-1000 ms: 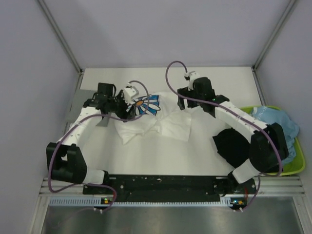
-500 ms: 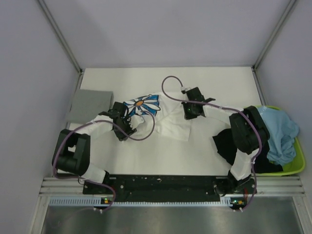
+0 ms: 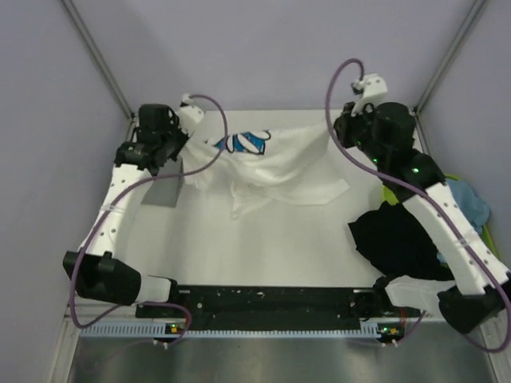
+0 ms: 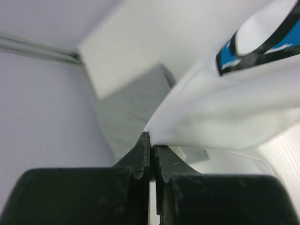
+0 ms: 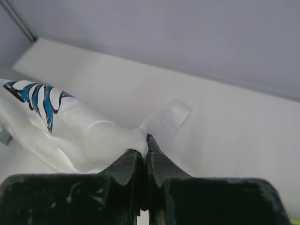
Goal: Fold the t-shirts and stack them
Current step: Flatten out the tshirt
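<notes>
The white t-shirt with the blue flower print [image 3: 263, 163] hangs stretched between my two grippers above the back of the table, and its lower edge trails onto the surface. My left gripper [image 3: 188, 146] is shut on the shirt's left end; the left wrist view shows the jaws [image 4: 151, 140] pinching white cloth [image 4: 225, 108]. At the right end my right gripper [image 3: 342, 134] is shut too, with its tips [image 5: 144, 143] biting a bunched fold [image 5: 98, 136]. A folded grey t-shirt [image 3: 162, 192] lies under the left arm. A black t-shirt [image 3: 391, 235] lies crumpled at the right.
A lime-green tray [image 3: 386, 194] at the right edge holds a light blue t-shirt [image 3: 473, 203], mostly behind the right arm. The grey t-shirt [image 4: 131, 108] sits by the left wall. Metal frame posts rise at the back corners.
Both grippers were low over the flat white shirt; they have closed on it and risen toward the back, lifting it and pulling it taut between them.
</notes>
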Robot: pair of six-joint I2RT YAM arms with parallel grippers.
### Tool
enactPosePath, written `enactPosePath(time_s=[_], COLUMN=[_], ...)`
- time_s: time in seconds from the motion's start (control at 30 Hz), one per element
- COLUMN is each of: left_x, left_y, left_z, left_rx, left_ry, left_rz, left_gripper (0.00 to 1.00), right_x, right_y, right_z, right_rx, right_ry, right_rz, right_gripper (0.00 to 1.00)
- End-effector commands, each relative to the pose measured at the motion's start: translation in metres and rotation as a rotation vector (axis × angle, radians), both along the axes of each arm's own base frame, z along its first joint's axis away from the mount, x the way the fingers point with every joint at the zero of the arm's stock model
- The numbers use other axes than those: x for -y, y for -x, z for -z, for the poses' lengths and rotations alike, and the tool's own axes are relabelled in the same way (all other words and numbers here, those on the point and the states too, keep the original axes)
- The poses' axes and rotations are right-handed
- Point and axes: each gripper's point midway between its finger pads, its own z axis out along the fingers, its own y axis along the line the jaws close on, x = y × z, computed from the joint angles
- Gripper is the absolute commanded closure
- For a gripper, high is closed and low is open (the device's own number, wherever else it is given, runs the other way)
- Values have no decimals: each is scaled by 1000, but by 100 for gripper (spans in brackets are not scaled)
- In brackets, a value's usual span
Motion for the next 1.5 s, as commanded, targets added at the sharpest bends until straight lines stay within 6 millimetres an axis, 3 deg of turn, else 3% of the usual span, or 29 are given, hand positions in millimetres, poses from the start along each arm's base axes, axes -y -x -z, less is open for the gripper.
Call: enactPosePath(time_s=[0.0, 0.1, 0.2, 0.3, 0.4, 0.47, 0.57, 0.7, 0.77, 0.8, 0.87, 0.97, 1.03, 1.1, 1.13, 1.2, 1.33, 1.47], left_x=[-27, -36, -44, -56, -66, -68, -67, -81, -96, -103, -114, -111, -99, -73, -46, 2, 86, 161], left_y=[16, 35, 58, 78, 96, 105, 103, 72, 58, 52, 55, 70, 77, 84, 86, 93, 110, 136], left_z=[-123, -173, -214, -253, -286, -298, -289, -278, -292, -300, -324, -354, -363, -354, -344, -307, -215, -108], left_rx=[246, 333, 417, 515, 602, 634, 611, 629, 700, 736, 811, 882, 879, 803, 736, 565, 222, -147], left_ry=[67, 77, 88, 76, 56, 59, 56, 2, -1, 17, 86, 157, 177, 205, 240, 315, 456, 469], left_rz=[-127, -149, -171, -219, -256, -258, -257, -319, -396, -423, -460, -444, -379, -232, -86, 159, 489, 736], left_gripper=[100, 100, 100, 100, 100, 100, 100, 100, 100, 100, 100, 100, 100, 100, 100, 100, 100, 100], right_x=[45, 62, 72, 66, 50, 43, 24, -14, -30, -42, -49, -54, -52, -53, -52, -55, -56, -51], right_y=[46, 79, 110, 143, 154, 143, 111, 53, 19, -9, -38, -58, -59, -58, -59, -68, -96, -131], right_z=[-128, -167, -193, -216, -221, -215, -200, -207, -221, -213, -218, -232, -243, -240, -236, -208, -122, -53], right_rx=[324, 435, 512, 588, 606, 587, 556, 560, 573, 552, 563, 591, 613, 606, 611, 566, 412, 285], right_ry=[-85, -137, -190, -260, -274, -264, -251, -259, -257, -243, -236, -228, -227, -223, -186, -124, -5, 48], right_rz=[82, 84, 58, -48, -163, -171, -183, -219, -215, -205, -166, -144, -135, -141, -148, -153, -171, -153], right_gripper=[100, 100, 100, 100, 100, 100, 100, 100, 100, 100, 100, 100, 100, 100, 100, 100, 100, 100])
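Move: Each of my hands already grips the white t-shirt by an edge. Its sagging middle is some 23 cm to the right of my left hand, about 2 cm back and 12 cm below. The grey board lies about 15 cm left, 3 cm ahead and 23 cm below. From my right hand that middle is about 17 cm left, level fore and aft, 22 cm below; the black cloth is roughly 18 cm back and 25 cm right, the green basket 16 back and 36 right, both about 30 cm lower. I keep both grips and swing the t-shirt up. Both hands rise and draw back, the left by nearly 30 cm with its fingers tilting up, the right by about 20; then my right hand swings forward and left, sinking somewhat, while my left edges forward and left. Last, my left hand sweeps right, back and down, rolling and turning clockwise, bringing the hands closer. ##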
